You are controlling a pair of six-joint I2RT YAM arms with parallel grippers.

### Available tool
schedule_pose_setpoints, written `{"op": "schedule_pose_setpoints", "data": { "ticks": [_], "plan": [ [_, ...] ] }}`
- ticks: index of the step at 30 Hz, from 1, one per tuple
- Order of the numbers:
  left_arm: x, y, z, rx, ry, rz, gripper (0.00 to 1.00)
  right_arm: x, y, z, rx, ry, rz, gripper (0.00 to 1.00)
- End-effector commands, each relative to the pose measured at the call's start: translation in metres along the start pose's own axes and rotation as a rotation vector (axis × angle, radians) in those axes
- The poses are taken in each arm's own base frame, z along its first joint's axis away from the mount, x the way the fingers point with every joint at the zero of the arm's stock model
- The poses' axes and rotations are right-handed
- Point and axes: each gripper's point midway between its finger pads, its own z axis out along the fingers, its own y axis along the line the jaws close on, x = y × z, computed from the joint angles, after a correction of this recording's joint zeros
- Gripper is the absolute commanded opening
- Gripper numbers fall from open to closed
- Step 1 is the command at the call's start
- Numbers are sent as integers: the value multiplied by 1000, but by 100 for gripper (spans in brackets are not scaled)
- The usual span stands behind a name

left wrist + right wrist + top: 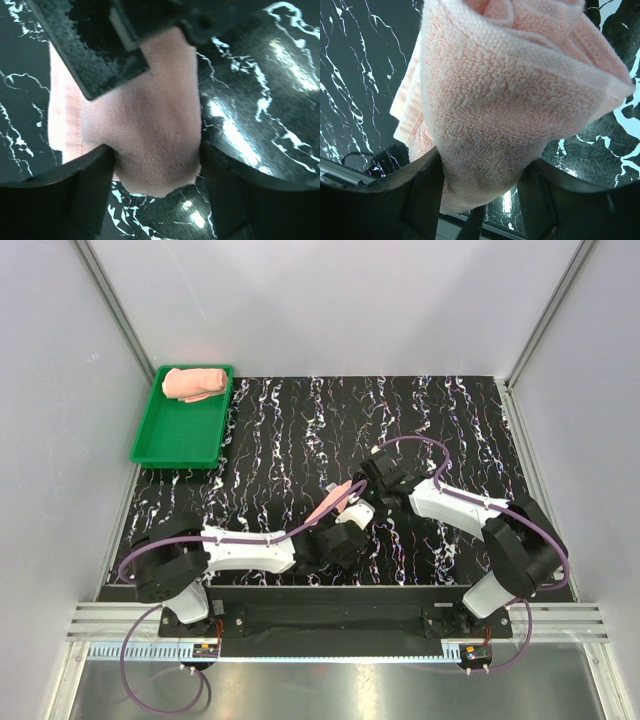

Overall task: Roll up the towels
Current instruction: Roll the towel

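One salmon-pink towel lies rolled up in the green tray at the back left. The other towel is a loose roll at the middle of the table, caught between both grippers. My left gripper comes at it from the near left. Its jaws close on the roll's end, and the cloth touches both fingers. From the right, my right gripper is part open around the thick bundled part, which fills the gap between its fingers. A flat hemmed layer hangs out on the left.
The tabletop is black with white veins, and white walls stand on three sides. A metal rail runs along the near edge between the arm bases. The two arms nearly meet at the middle.
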Motion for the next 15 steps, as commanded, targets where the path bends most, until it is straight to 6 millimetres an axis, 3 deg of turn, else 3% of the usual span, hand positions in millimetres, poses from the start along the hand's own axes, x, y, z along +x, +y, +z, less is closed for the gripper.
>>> {"op": "schedule_pose_setpoints", "data": {
  "ticks": [1,3,6,8,12,15],
  "plan": [
    [0,-5,13,-7,-6,-19,67,25,-1,-14,0,100,-50,61],
    [4,-6,15,-2,8,-10,56,26,-1,-19,-5,93,-52,63],
    [5,-10,16,21,14,-6,48,27,-5,-26,8,85,-57,70],
    [4,-11,16,39,20,-15,46,25,-9,-29,25,73,-63,74],
    [3,-17,15,144,54,-73,42,15,-19,-44,90,36,-67,95],
    [1,-15,12,202,78,-140,41,-3,-26,-61,121,-26,-56,100]
  ]
}}
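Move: The towel, folded into a short bundle, has its near end already between the left hand's open fingers; its middle is about 3 cm ahead of that hand, 2 cm to the left and 2 cm below. The right hand has the far part of the towel between its half-open fingers, with the towel's middle some 4 cm back, 3 cm left and 3 cm below it. Nothing else stands close. Left fingers close on the towel's near end; the right opens wide, withdrawing about 4 cm right, back and up. ##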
